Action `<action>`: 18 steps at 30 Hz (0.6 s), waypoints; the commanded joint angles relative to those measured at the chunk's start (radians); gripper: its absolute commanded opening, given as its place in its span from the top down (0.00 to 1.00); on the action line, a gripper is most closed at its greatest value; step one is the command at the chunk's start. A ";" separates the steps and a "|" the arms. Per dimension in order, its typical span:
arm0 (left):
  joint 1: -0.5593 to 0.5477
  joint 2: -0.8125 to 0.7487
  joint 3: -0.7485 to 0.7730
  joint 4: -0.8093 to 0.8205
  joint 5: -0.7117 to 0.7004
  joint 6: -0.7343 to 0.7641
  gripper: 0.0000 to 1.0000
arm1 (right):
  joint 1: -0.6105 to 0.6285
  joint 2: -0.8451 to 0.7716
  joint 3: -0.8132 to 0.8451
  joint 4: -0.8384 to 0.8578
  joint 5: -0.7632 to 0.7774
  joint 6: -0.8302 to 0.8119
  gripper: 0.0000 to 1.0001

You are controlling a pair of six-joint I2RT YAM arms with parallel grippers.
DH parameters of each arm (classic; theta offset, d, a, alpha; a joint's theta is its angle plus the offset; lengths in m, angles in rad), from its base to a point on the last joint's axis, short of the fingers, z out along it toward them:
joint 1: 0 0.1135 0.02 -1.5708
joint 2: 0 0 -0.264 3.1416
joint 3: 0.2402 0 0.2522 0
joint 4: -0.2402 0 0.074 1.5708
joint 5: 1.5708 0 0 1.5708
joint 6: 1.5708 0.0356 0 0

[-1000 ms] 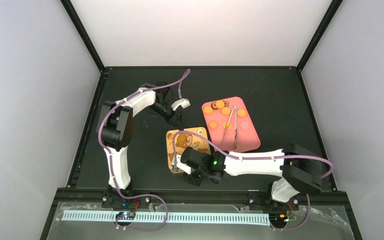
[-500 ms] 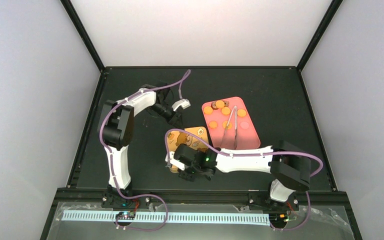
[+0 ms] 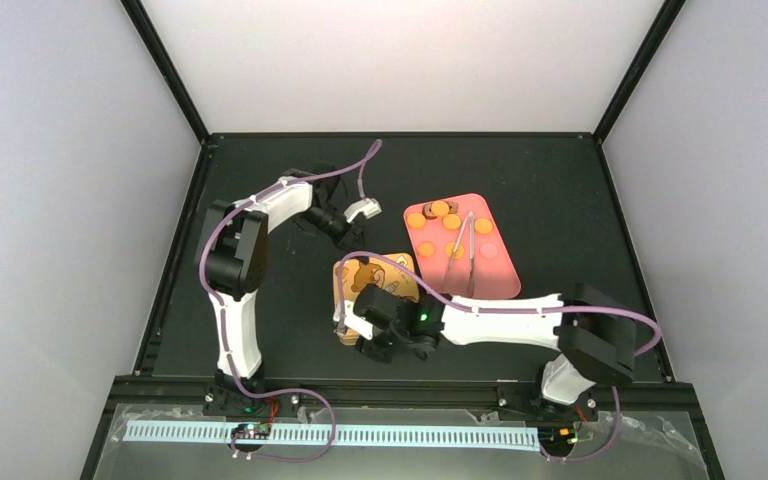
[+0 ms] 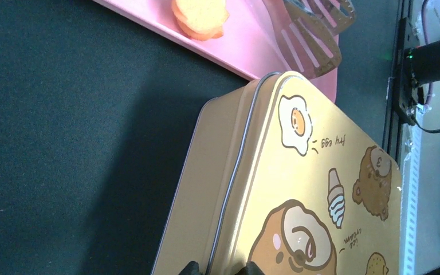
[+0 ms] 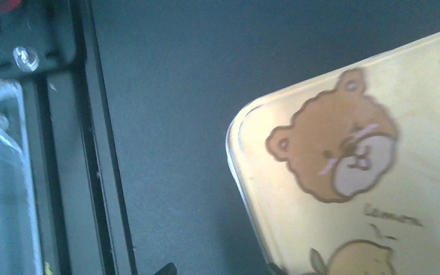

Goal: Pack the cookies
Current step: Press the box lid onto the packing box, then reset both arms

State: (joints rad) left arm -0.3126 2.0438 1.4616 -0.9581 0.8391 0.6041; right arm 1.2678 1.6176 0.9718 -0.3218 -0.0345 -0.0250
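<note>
Several orange cookies (image 3: 440, 209), with dark brown and pink ones among them, lie on a pink tray (image 3: 500, 275); one orange cookie (image 4: 199, 14) shows in the left wrist view. A closed yellow tin (image 3: 385, 272) printed with cartoon bears sits left of the tray. My left gripper (image 3: 345, 232) is at the tin's far edge, its fingertips pinching the lid rim (image 4: 235, 189). My right gripper (image 3: 352, 335) hangs at the tin's near-left corner (image 5: 246, 123) with its jaws apart, one fingertip (image 5: 169, 268) over bare table, the other at the tin's edge.
Metal tongs (image 3: 465, 245) lie on the pink tray among the cookies, their slotted ends (image 4: 315, 34) near the tin. The black frame rail (image 5: 51, 143) runs along the table's near edge close to my right gripper.
My right arm has swung left along the tin's near edge and its jaws have opened. The left arm has stayed on the tin's far rim.
</note>
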 commanded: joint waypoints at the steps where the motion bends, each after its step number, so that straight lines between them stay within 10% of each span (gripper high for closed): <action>1: -0.025 0.040 -0.018 -0.051 -0.137 0.014 0.76 | -0.055 -0.118 -0.009 0.086 0.077 0.010 0.55; 7: -0.014 -0.021 0.073 -0.105 -0.200 -0.020 0.36 | -0.143 -0.273 -0.057 0.113 0.004 0.081 0.43; 13: 0.044 -0.106 0.205 -0.178 -0.271 -0.069 0.02 | -0.336 -0.448 -0.126 0.153 0.015 0.177 0.11; 18: 0.168 -0.192 0.277 -0.171 -0.316 -0.123 0.01 | -0.588 -0.549 -0.153 0.136 0.078 0.263 0.00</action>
State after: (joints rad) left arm -0.2344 1.9518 1.6707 -1.1038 0.5835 0.5323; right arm 0.8391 1.1290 0.8360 -0.2070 -0.0254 0.1432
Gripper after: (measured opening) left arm 0.987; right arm 0.993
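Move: The box lid, already on its box, has its middle roughly 9 cm back and 3 cm right of the left hand, whose shut fingers are at the far rim. It lies some 11 cm ahead of the right hand, about level sideways, and 2 cm below either hand. The pink tray is about 19 cm right, 2 cm ahead and 6 cm below from the left hand; from the right hand, it is 23 cm ahead, 18 cm right and 6 cm lower. Both hands leave the lid: the right lifts off the near edge at once and sweeps up about 15 cm while going forward and then ever more to the right towards the tray, its wrist swinging some 30 degrees clockwise and its left side rising as the part-open fingers spread wide. The left opens its nearly shut fingers fully at the far rim, first dipping a centimetre and easing left, then pulls away up, left and forward about 5 cm each way. ##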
